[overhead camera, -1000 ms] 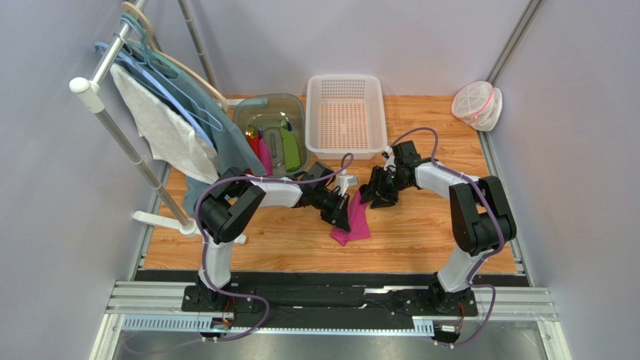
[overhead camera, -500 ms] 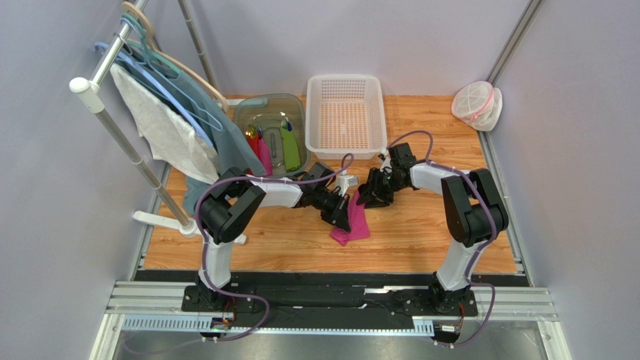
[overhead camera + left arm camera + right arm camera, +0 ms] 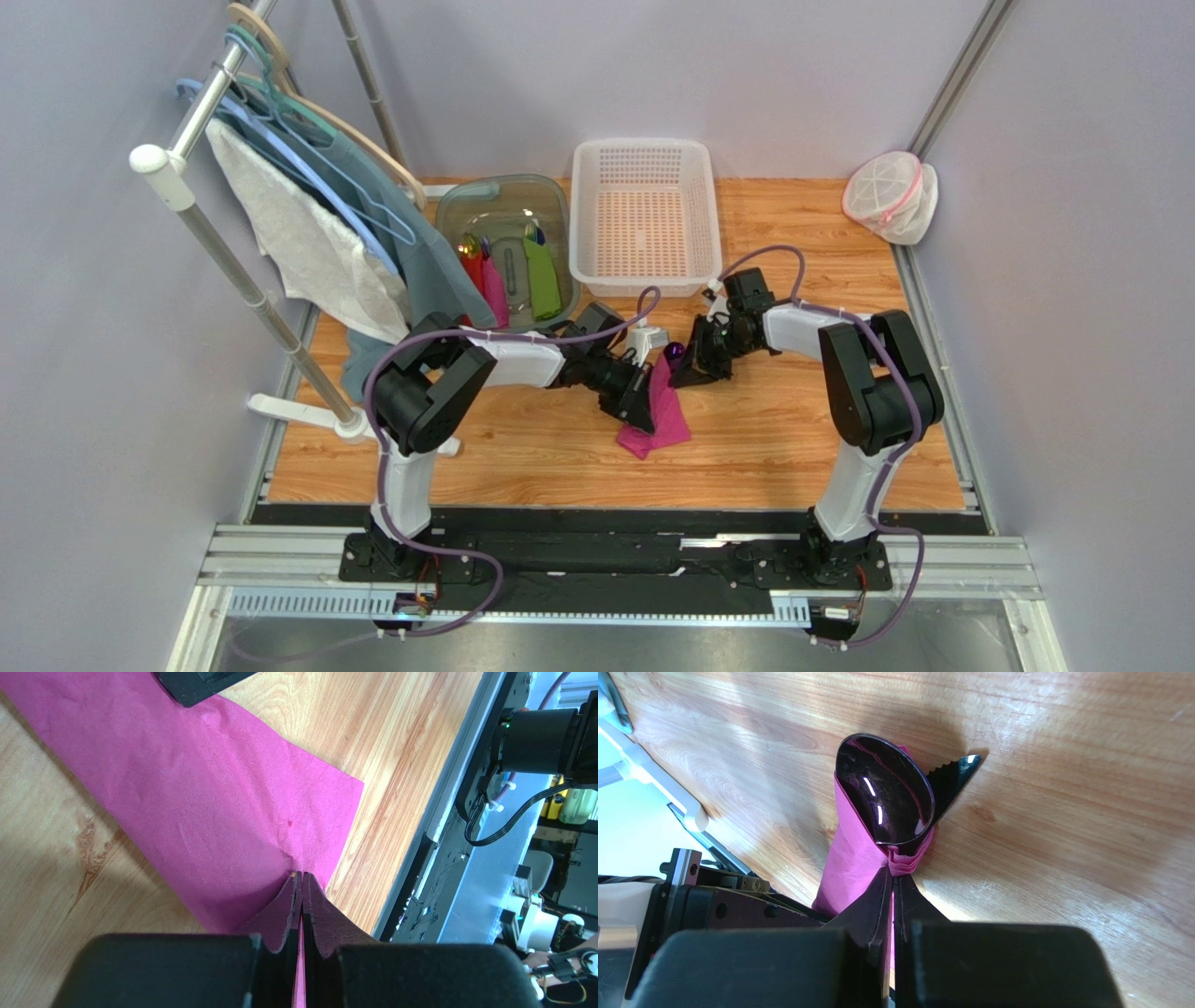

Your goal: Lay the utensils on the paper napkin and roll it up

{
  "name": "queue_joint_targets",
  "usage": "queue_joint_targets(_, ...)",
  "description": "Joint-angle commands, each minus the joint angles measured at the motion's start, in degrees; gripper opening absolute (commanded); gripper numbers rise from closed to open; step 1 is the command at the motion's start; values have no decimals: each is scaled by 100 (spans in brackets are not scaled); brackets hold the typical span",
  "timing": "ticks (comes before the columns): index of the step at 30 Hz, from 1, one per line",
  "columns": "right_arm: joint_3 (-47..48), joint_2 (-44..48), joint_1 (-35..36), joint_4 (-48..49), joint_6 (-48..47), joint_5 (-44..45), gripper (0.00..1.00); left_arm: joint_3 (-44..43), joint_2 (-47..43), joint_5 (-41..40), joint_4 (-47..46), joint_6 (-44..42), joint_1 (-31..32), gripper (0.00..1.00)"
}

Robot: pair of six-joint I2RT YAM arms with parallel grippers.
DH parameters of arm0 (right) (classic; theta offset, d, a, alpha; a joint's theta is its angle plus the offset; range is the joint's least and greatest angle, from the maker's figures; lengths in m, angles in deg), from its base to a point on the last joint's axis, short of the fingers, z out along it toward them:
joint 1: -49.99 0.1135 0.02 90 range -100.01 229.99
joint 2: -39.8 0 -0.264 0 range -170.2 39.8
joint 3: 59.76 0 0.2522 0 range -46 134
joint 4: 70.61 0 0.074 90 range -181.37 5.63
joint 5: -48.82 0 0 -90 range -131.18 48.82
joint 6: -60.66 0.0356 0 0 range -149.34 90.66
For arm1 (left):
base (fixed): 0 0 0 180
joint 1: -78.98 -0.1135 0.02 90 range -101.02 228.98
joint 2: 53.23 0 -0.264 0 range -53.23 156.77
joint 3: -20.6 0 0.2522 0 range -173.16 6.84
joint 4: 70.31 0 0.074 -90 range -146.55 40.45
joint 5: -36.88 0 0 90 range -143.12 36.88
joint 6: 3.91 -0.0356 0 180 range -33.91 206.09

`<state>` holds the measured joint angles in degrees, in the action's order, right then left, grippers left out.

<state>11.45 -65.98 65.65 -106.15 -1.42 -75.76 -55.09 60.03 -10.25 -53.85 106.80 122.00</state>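
Note:
The magenta paper napkin (image 3: 662, 420) lies mid-table, partly rolled. In the right wrist view the paper napkin (image 3: 854, 857) wraps around the handles of the utensils. The dark purple spoon bowl (image 3: 885, 801) and the serrated black knife tip (image 3: 957, 775) stick out of its far end. My right gripper (image 3: 892, 876) is shut on the bunched napkin edge just below the spoon bowl. My left gripper (image 3: 302, 877) is shut on the napkin's (image 3: 210, 805) near edge, with pink paper showing between its fingers. From above, the left gripper (image 3: 640, 399) and right gripper (image 3: 687, 367) sit close together, and the spoon bowl (image 3: 675, 350) peeks out.
At the back stand a white basket (image 3: 645, 210) and a clear bin (image 3: 502, 210) holding green, pink and red items. A rack with hangers and cloth (image 3: 309, 238) fills the left side, its white foot (image 3: 302, 413) on the table. A clear bag (image 3: 888, 193) sits back right.
My right gripper has moved left to the napkin's far end and closed on it, and the spoon bowl now shows there. The left gripper has stayed shut on the napkin.

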Motion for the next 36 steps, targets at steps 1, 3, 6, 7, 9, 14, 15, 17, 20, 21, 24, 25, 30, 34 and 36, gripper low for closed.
queue_joint_targets(1,91,-93,60,-90,-305,67,0,67,-22,-367,3,-41,-49,5)
queue_joint_targets(3,117,91,51,-81,-366,-56,0,67,-153,-359,-41,-41,-49,7)
queue_joint_targets(6,82,407,51,7,-402,-285,0,85,-390,-376,-94,-14,-49,11)
queue_joint_targets(7,65,478,51,16,-410,-364,0,76,-452,-376,-77,3,-49,13)
queue_joint_targets(9,47,662,51,25,-428,-417,0,93,-654,-394,-85,21,-49,21)
queue_joint_targets(14,-67,1015,51,42,-507,-522,0,225,-1207,-517,-94,91,-49,40)
queue_joint_targets(15,-93,1059,51,42,-524,-557,0,243,-1287,-534,-94,100,-40,42)
queue_joint_targets(17,-120,1182,51,34,-577,-584,0,287,-1506,-648,-24,144,-57,48)
queue_joint_targets(20,-129,1287,51,34,-630,-663,0,348,-1814,-754,64,162,-110,52)
queue_joint_targets(21,-111,1322,51,25,-648,-681,0,366,-1902,-798,90,170,-128,53)
queue_joint_targets(24,-24,1402,51,-45,-691,-751,0,480,-2201,-929,99,240,-303,58)
queue_joint_targets(25,-15,1428,51,-54,-718,-786,0,524,-2263,-939,99,249,-347,61)
queue_joint_targets(30,152,1612,51,-186,-823,-1049,0,752,-2694,-1140,12,13,-628,73)
queue_joint_targets(34,266,1700,51,-370,-1051,-1155,0,911,-3010,-1299,-155,-304,-690,76)
queue_joint_targets(36,302,1736,51,-467,-1122,-1199,0,1007,-3177,-1421,-234,-427,-690,77)
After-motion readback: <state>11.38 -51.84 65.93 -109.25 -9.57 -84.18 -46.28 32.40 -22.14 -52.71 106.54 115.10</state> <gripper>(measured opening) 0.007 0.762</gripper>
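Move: The napkin roll lies under both hands. From the right fingers, shut on it just below its mouth, its middle is about 5 cm back and 2 cm left, and the spoon head sticks out some 3 cm ahead and 1 cm left, all near fingertip height. The white basket's middle is roughly 28 cm ahead of them and 4 cm left. The left fingertips rest on the roll's near part, its middle 3 cm ahead of them and 2 cm right. Keeping its pinch just below the mouth of the napkin roll, the right hand lifts it almost straight up by about 9 cm, turning some 20 degrees on the way. The left hand opens wide, comes off the near part and rises about 11 cm, then also swings left and forward, clear of the roll. ##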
